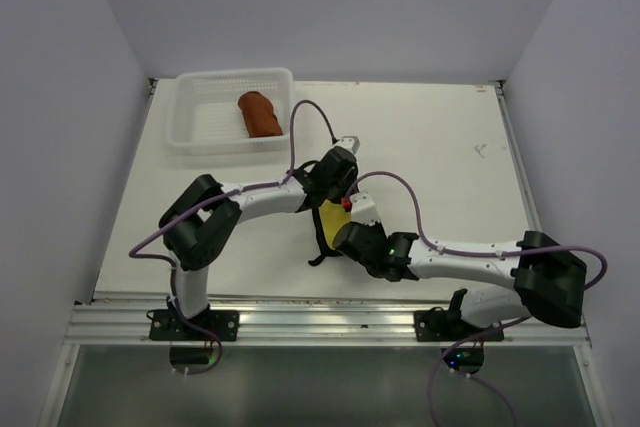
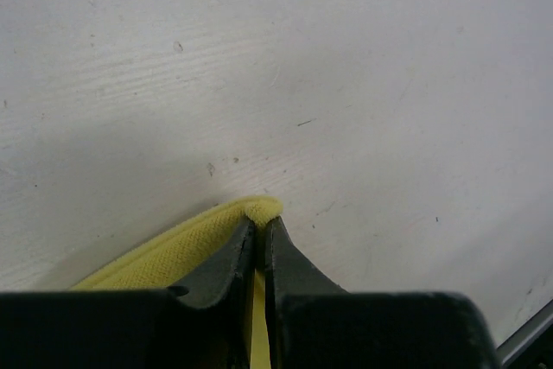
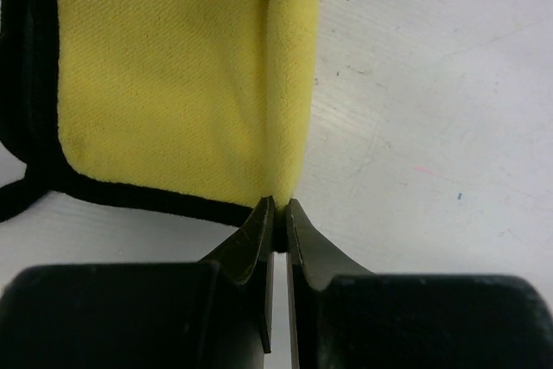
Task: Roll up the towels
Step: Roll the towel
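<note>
The yellow towel (image 1: 328, 219) with a black hem (image 3: 130, 196) lies mid-table between both arms. My left gripper (image 2: 259, 224) is shut on a folded yellow edge (image 2: 173, 252) at its far side. My right gripper (image 3: 278, 205) is shut on the near hem, where a fold runs up the yellow cloth (image 3: 173, 75). In the top view the left gripper (image 1: 335, 195) and right gripper (image 1: 345, 232) sit close together over the towel and hide much of it. The rust-brown towel (image 1: 260, 114) lies rolled up inside the basket.
The white mesh basket (image 1: 235, 76) stands at the table's back left. A dark loose strip of hem (image 1: 318, 259) trails toward the front edge. Walls close the table on the left, right and back.
</note>
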### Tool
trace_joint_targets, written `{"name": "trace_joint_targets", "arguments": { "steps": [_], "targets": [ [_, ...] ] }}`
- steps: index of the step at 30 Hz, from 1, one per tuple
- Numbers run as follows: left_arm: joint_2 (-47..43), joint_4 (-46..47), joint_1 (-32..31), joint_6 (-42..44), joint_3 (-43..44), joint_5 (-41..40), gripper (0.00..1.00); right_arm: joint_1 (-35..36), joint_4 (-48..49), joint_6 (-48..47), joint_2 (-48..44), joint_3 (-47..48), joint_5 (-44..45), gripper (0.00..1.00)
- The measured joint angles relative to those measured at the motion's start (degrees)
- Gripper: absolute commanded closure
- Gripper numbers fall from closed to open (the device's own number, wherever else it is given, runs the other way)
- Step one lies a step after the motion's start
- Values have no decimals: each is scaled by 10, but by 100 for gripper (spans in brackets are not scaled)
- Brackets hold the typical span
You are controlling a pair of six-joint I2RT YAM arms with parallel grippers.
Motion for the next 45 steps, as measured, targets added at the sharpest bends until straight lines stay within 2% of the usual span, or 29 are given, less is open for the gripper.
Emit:
{"name": "trace_joint_targets", "arguments": {
  "steps": [5, 19, 27, 36, 45],
  "targets": [
    [-3, 43, 7, 0, -22, 17, 100, 25, -31, -10, 43, 30, 51, 100],
    [-10, 135, 34, 1, -102, 70, 100, 73, -68, -49, 140, 78, 115, 100],
    [-42, 164, 54, 2, -143, 86, 100, 101, -96, -62, 231, 140, 144, 100],
    [-43, 185, 77, 3, -178, 108, 100, 130, -176, -51, 360, 234, 189, 100],
    [-43, 213, 82, 10, -203, 113, 100, 139, -224, -57, 402, 266, 207, 100]
  ]
}}
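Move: About 5 cm to the left hand's left, 6 cm back and 5 cm below lies the middle of the yellow towel's flat part, whose folded edge both closed grippers already hold. From the right hand that middle is some 6 cm ahead, 5 cm left and 5 cm down. The towel's black tail lies about 11 cm left of the right hand, 4 cm back and 5 cm below. The rolled brown towel is roughly 27 cm ahead and 27 cm left of the left hand, 3 cm lower. Carrying the raised folded edge over onto the flat towel, both hands travel about 5 cm left and end some 3.5 cm lower, still pinching its two ends. The left hand dips, rises slightly midway, then sinks again; the right mostly turns in place at first, its left side rolling down some 45 degrees in all, then sweeps left and down. ##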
